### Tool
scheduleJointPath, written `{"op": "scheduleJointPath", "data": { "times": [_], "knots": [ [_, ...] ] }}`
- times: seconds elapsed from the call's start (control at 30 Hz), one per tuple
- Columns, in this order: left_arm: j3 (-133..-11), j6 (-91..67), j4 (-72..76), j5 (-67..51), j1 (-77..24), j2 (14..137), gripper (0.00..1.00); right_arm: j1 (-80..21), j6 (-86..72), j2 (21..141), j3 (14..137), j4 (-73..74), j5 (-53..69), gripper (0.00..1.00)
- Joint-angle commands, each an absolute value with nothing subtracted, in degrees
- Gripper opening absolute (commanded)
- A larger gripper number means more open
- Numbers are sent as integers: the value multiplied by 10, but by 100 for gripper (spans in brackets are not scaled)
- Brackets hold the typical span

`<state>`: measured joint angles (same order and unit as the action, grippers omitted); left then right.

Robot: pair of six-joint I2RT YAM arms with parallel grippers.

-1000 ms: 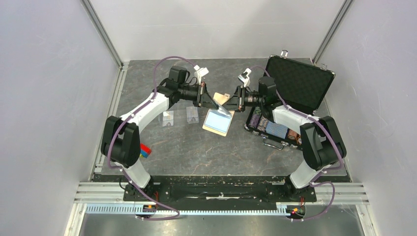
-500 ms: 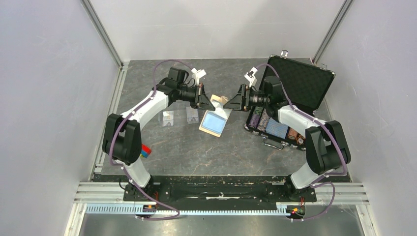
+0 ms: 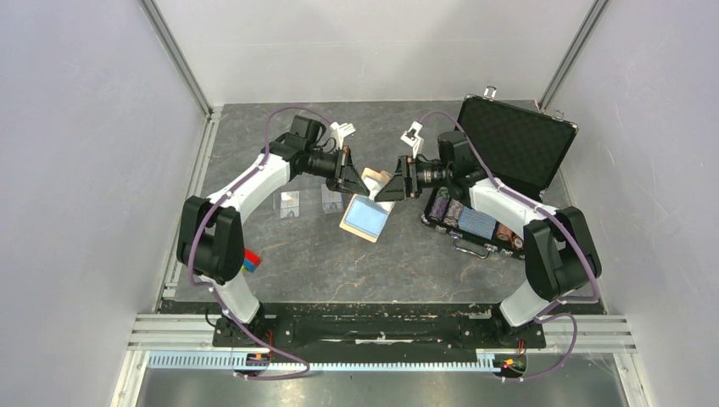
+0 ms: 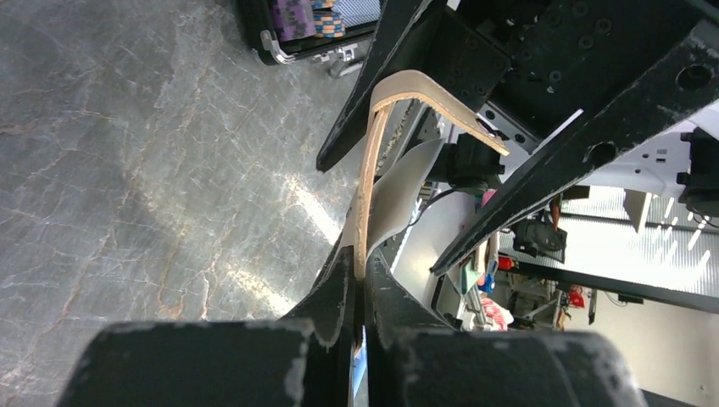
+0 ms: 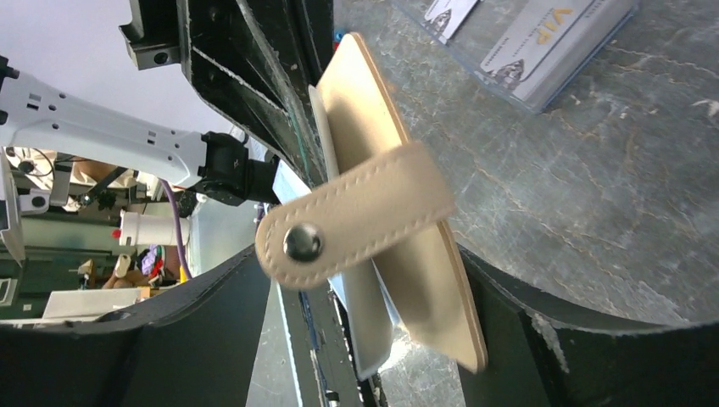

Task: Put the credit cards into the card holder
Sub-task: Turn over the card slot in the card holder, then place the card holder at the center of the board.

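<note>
The tan card holder [image 3: 366, 217] hangs unfolded above the table, its light blue pockets facing up. My left gripper [image 3: 351, 177] is shut on the top edge of its tan cover [image 4: 367, 182], which shows edge-on in the left wrist view. My right gripper [image 3: 387, 187] is open, and its fingers [image 5: 543, 339] straddle the cover and the snap tab [image 5: 360, 222] without pinching them. Pale credit cards [image 3: 290, 203] [image 3: 331, 197] lie in two clear boxes on the table, left of the card holder. One of them, printed VIP [image 5: 530, 42], shows in the right wrist view.
An open black case [image 3: 517, 144] stands at the right, with rows of poker chips [image 3: 465, 219] in its lower half. Coloured blocks [image 3: 249, 260] lie beside the left arm's base. White walls close in the table on three sides.
My right gripper has opened and let go of the card holder, then begun to close around its flap again. The card holder, held by the left gripper, has drifted a little to the left.
</note>
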<state>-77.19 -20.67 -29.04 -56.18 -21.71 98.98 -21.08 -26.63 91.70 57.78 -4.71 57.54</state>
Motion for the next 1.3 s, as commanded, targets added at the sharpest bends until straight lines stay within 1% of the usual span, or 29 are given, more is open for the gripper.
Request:
{"op": "scheduleJointPath", "data": {
  "times": [0.0, 0.13, 0.17, 0.23, 0.3, 0.43, 0.53, 0.7, 0.83, 0.97, 1.0, 1.13, 1.27],
  "knots": [
    [-786, -184, -301, -618, -221, 982, 2, -221, -215, 928, 616, -19, 586, 68],
    [-781, -168, -310, -635, -222, 974, 3, -222, -205, 941, 633, -15, 614, 44],
    [-780, -166, -312, -636, -222, 973, 5, -224, -202, 944, 636, -13, 621, 37],
    [-779, -159, -321, -635, -223, 972, 10, -226, -198, 948, 641, -10, 633, 20],
    [-779, -153, -327, -626, -223, 970, 20, -228, -198, 949, 641, -8, 639, 1],
    [-776, -151, -329, -572, -222, 953, 48, -229, -198, 942, 637, -5, 634, 0],
    [-778, -151, -329, -511, -222, 935, 64, -229, -206, 937, 634, -2, 619, 0],
    [-780, -150, -343, -382, -222, 899, 76, -230, -262, 924, 603, 5, 546, 0],
    [-777, -152, -345, -342, -222, 887, 80, -230, -374, 890, 508, -128, 505, 0],
    [-771, -156, -345, -333, -222, 881, 81, -232, -527, 858, 372, -331, 453, 0],
    [-769, -157, -345, -329, -222, 879, 82, -234, -547, 854, 347, -359, 435, 0],
    [-757, -158, -341, -314, -222, 866, 83, -257, -586, 843, 292, -384, 362, 0],
    [-750, -161, -341, -304, -222, 859, 84, -285, -611, 844, 269, -389, 300, 0]
  ]
}}
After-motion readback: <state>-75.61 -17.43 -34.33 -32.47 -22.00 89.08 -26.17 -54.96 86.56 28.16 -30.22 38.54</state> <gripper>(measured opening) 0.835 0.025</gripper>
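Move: The open card holder hangs pinched in the left gripper; its middle lies about 3 cm back of the left hand and 2 cm below. From the open right gripper it lies some 3 cm to the left, 3 cm back and 1 cm lower. On the table about 18 cm below the left hand, the nearer clear card case sits roughly 9 cm left and 5 cm ahead. The chip case is about 26 cm right of the right hand, 2 cm ahead, 15 cm below. Shut the right gripper on the card holder by its strap edge, then open the left wide to let go and draw it clear to the left and a little forward, tipping its fingers further down. Once the left is opening away, take the held card holder down about 9 cm and back some 5 cm with the right, rolling that wrist and swinging it clockwise about 20 degrees. ##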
